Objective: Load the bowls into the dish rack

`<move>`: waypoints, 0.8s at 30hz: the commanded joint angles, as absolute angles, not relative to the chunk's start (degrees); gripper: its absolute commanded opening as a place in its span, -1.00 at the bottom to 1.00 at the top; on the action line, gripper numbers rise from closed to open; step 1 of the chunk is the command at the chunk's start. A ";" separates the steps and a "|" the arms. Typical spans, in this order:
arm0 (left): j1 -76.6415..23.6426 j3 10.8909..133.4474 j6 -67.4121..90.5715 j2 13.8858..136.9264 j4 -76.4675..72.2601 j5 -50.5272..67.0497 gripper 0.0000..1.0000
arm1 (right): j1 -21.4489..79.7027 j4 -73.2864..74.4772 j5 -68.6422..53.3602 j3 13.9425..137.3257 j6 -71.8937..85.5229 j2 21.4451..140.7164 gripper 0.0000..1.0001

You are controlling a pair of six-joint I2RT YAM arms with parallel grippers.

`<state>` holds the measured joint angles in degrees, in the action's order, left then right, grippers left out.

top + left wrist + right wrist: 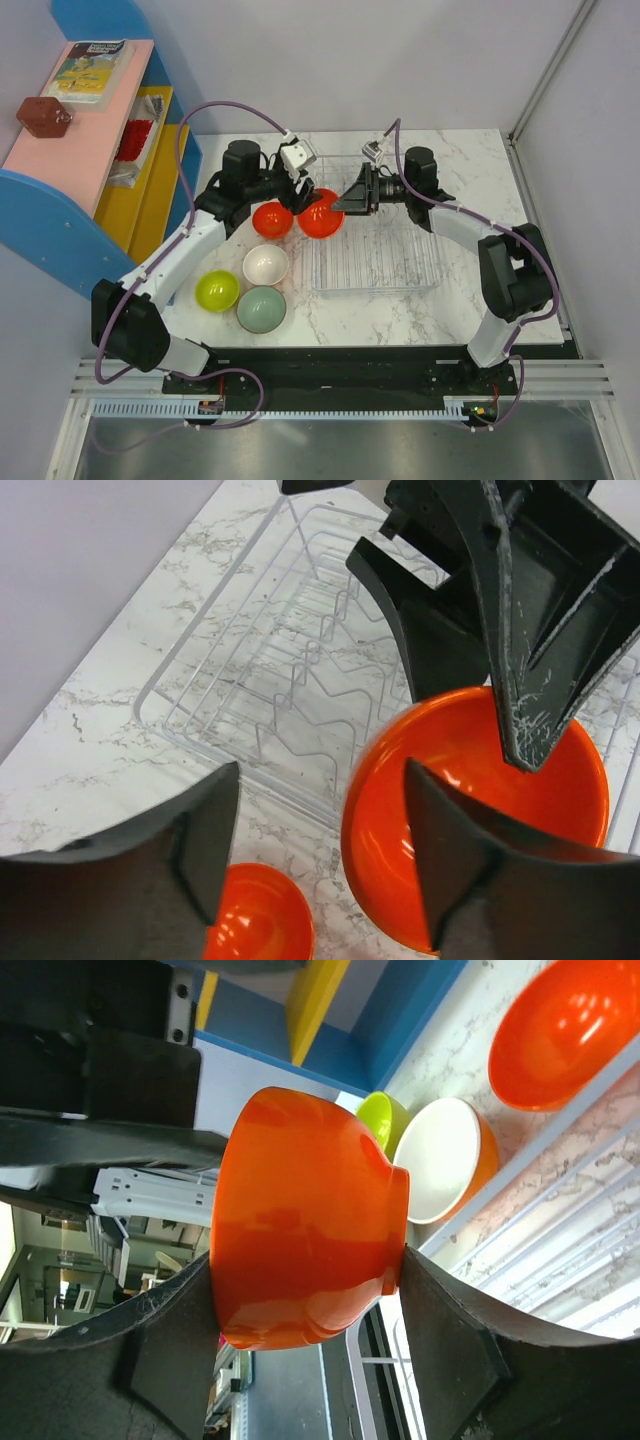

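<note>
A red-orange bowl [320,213] hangs tilted over the left end of the clear dish rack [420,285]. My right gripper [305,1260] is shut on the bowl [300,1230], one finger on its base and one on its rim. My left gripper [320,770] is open; the bowl's [450,760] near edge lies between its spread fingers without being pinched. On the table left of the rack sit another red-orange bowl [272,219], a white-inside one [266,265], a lime-yellow one [217,290] and a grey-green one [261,309].
A blue, pink and yellow shelf unit [90,130] stands at the far left, beside the table. The rack's wire ribs [290,680] stand bare. Both arms meet above the rack's left wall, close together.
</note>
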<state>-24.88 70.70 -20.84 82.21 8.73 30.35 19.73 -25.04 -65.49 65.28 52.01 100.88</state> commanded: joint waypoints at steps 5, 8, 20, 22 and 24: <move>-22.16 70.66 -21.80 81.39 7.82 28.73 0.99 | 19.51 -12.15 -60.66 67.94 39.21 95.98 -1.00; -16.63 70.58 -18.73 80.86 9.83 33.64 0.99 | 18.29 -7.59 -56.02 68.81 35.96 94.23 -1.00; -0.36 64.88 -20.90 73.31 27.42 48.16 0.99 | 16.17 16.95 -9.17 77.86 12.66 85.34 -1.00; -0.09 62.68 -22.41 72.16 27.86 50.26 0.99 | 16.17 18.45 -1.81 79.18 9.94 85.43 -1.00; -0.09 59.86 -24.86 70.93 28.30 52.28 0.99 | 16.17 20.82 2.43 81.29 7.31 86.04 -1.00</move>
<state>-0.43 63.88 -19.49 73.60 24.08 45.36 16.03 15.84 -14.79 76.27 15.40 87.15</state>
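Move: The right hand holds the orange bowl. The dish rack's far half, where the bowl is headed, lies about 11 cm to its right, 6 cm ahead and 14 cm below. The red bowl on the table is roughly 14 cm to its left and 1 cm back. From the left hand, already loosened around the held bowl's rim, that red bowl lies some 9 cm left, 3 cm back and 14 cm below, and the white bowl 11 cm left and 14 cm back. The right fingers keep their grip on the orange bowl; the hand dips about 2 cm, then swings right and forward some 15 cm over the rack, rising again while the fingers turn clockwise and tip down. The left fingers spread fully and clear the rim, and that hand draws off left about 14 cm towards the red bowl, then back, sinking a little and tilting down. ##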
